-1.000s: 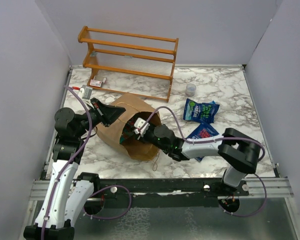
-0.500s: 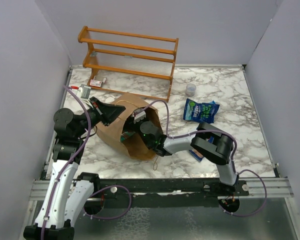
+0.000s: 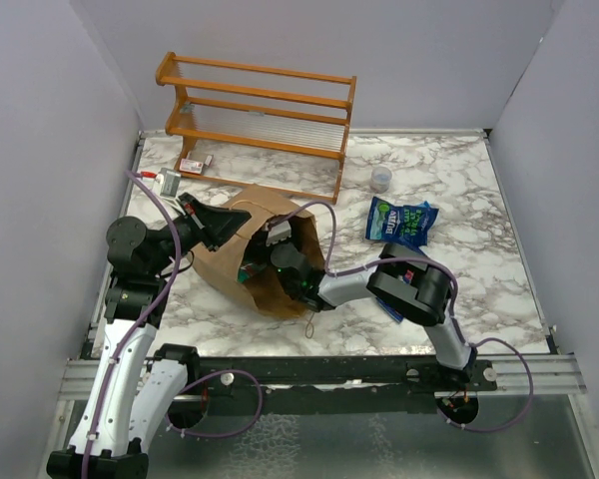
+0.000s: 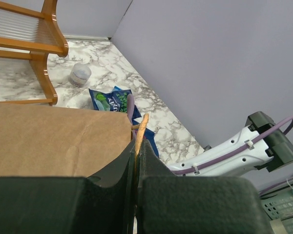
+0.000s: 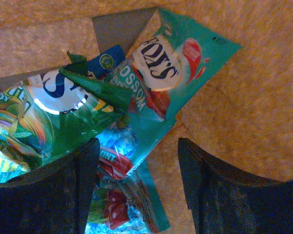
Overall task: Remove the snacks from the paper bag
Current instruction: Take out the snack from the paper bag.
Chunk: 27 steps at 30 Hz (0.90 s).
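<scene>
The brown paper bag [image 3: 230, 261] lies on its side, mouth toward the right arm. My left gripper [image 3: 220, 228] is shut on the bag's paper handle; in the left wrist view the twisted handle sticks up between the closed jaws [image 4: 138, 144] beside the bag's wall [image 4: 53, 141]. My right gripper [image 3: 280, 255] is inside the bag's mouth, open [image 5: 136, 146]. In front of it lies a heap of snacks: a teal packet [image 5: 176, 63], a green one [image 5: 83, 114], a blue-and-white one [image 5: 58, 87]. The teal packet's lower edge lies between the fingers, not gripped. A blue-green pouch [image 3: 400, 221] lies outside on the table.
A wooden rack [image 3: 260, 110] stands at the back, with a small red-and-white packet [image 3: 193, 165] at its left foot. A clear cup [image 3: 380, 179] sits right of the rack. Grey walls close in both sides. My right arm's elbow [image 3: 417, 289] stands right of the bag.
My right gripper has pushed deeper into the bag's mouth and its jaws have widened. The right elbow moved left. The left gripper has held still on the handle.
</scene>
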### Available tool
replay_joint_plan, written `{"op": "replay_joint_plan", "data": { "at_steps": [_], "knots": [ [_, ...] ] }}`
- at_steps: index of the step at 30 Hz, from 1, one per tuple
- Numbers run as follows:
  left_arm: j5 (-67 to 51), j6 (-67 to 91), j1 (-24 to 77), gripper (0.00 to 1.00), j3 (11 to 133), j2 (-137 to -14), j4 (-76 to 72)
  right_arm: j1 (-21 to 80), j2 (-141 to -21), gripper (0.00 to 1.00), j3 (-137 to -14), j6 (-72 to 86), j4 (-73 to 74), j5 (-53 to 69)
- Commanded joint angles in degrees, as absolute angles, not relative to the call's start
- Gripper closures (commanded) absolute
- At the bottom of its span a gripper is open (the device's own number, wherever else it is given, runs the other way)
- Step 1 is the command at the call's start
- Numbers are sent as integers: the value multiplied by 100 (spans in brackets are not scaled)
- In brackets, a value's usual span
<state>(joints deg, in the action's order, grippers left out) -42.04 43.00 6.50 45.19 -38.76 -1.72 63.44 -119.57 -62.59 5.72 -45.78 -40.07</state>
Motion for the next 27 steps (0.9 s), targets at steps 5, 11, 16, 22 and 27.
{"op": "replay_joint_plan", "data": {
  "at_steps": [5, 11, 16, 22, 27],
  "knots": [
    [-4352, 4378, 692, 100, 4605, -3790, -396, 6202, -12496, 37, -6929, 1008, -4139, -3849],
    [-4332, 4377, 694, 100, 4564, -3788, -386, 6088, -12679, 66, -7122, 666, -4454, -3610],
    [-4242, 4337, 699, 100, 4502, -3740, -352, 6064, -12570, 91, -7134, 478, -4507, -3164],
    [-3880, 4093, 694, 100, 4500, -3765, -62, 6073, -11945, 99, -6737, 439, -4704, -2121],
    [-3437, 4023, 694, 100, 4473, -3701, 67, 6120, -11294, 99, -6305, 515, -4642, -1756]
  ]
}}
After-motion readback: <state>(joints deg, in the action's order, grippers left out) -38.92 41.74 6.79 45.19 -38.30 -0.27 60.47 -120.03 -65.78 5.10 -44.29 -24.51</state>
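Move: The teal Fox's pack stands inside the paper bag, its middle about 5 cm ahead of my open right hand, 3 cm to the left and 2 cm lower. The green pack is some 2 cm ahead of this hand and 8 cm to its left, and the bag's bottom is about 11 cm ahead and 4 cm to the left. From my left hand, up at the bag handle, the Fox's pack is around 12 cm ahead, in line sideways and 28 cm below. I push my right hand forward and left about 3 cm, dipping slightly, and shut the fingers fully on the near part of the Fox's pack. Pinching its thin edge, I draw back some 2 cm while easing farther left and a little up, turning about 12 degrees counter-clockwise. My left hand keeps its grip on the bag handle. ##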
